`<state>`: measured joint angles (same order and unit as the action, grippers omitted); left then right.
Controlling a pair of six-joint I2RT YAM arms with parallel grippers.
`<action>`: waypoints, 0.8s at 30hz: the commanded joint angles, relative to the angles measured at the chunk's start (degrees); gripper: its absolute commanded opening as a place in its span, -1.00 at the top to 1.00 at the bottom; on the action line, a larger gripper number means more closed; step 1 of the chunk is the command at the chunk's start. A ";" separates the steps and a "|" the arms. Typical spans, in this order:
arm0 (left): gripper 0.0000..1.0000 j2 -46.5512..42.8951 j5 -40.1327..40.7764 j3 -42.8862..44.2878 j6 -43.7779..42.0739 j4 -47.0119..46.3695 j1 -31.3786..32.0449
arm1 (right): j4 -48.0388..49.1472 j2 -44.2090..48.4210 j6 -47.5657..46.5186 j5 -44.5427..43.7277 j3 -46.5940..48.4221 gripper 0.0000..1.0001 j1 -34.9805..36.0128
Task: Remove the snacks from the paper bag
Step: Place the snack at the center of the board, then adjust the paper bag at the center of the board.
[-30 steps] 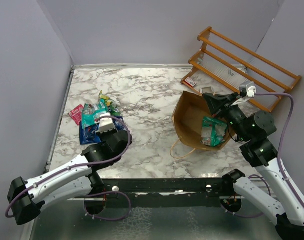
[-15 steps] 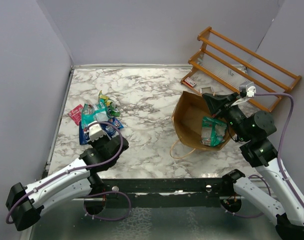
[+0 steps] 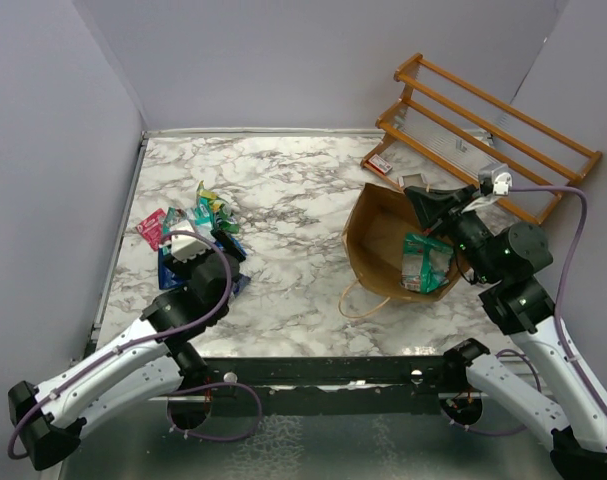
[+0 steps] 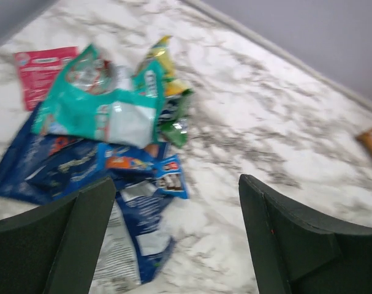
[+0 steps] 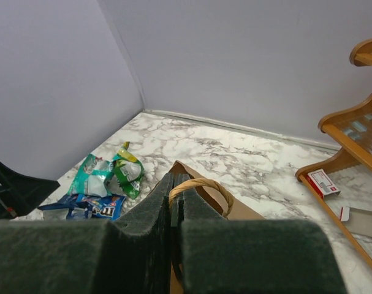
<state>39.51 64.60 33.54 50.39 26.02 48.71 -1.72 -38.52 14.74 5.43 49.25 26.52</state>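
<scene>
The snacks (image 3: 198, 225) lie in a loose pile on the marble at the left: teal (image 4: 106, 110), blue (image 4: 146, 208), yellow-green (image 4: 167, 92) and a red-pink packet (image 4: 41, 67). My left gripper (image 3: 188, 245) hovers over the near side of the pile, open (image 4: 176, 239), with nothing between its fingers. The brown paper bag (image 3: 383, 250) lies at the right with its mouth open. A teal packet (image 3: 423, 262) shows inside it. My right gripper (image 3: 423, 205) is shut (image 5: 176, 184) on the bag's rim beside its looped handle (image 5: 201, 184), holding the mouth up.
A wooden slatted rack (image 3: 493, 130) leans at the back right. A small red and white box (image 3: 380, 163) lies by its foot. The bag's other handle (image 3: 358, 300) trails toward the near edge. Grey walls close the left and back sides.
My left gripper has opened and risen slightly. The right arm and the bag have stayed still.
</scene>
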 commanded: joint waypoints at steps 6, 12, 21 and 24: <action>-0.72 -0.48 -34.72 3.47 -32.05 -35.09 -0.22 | 1.98 -1.40 -0.75 7.09 0.45 0.95 0.11; -0.72 6.15 -45.74 10.39 -34.93 -34.59 -0.22 | 1.33 -2.94 -2.21 5.30 4.51 0.95 0.11; -0.72 5.06 -70.83 9.76 -36.14 -40.74 -0.24 | 6.81 -4.43 -1.96 24.89 2.09 0.95 0.11; -0.72 4.03 -78.49 8.30 -35.73 -43.67 -0.21 | 8.22 -5.86 -1.42 35.14 0.06 0.95 0.11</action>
<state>45.78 1.69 43.11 15.44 -10.96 48.64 2.37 -42.78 12.80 22.90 51.92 26.50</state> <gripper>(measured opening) 0.858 0.026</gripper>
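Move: The green snack still in the paper bag lies about 48 cm to the right of the left hand, some 4 cm ahead and 13 cm below. The paper bag's middle is roughly 42 cm to the right, 4 cm ahead and 8 cm below. The snack pile sits about 8 cm ahead, 5 cm to the left and 13 cm below. From the right hand the green snack is roughly 9 cm to the right, level fore and aft, some 31 cm below. Keeping its pinch on the bag's handle, the right hand draws it about 4 cm left and a little back, with a small turn counter-clockwise. Meanwhile the left hand, empty and already wide open, leaves the snack pile, swinging some 20 cm right and 15 cm up towards the bag; it eases back late on while its wrist turns about 65 degrees clockwise, bringing the fingers round to face the bag's mouth. ##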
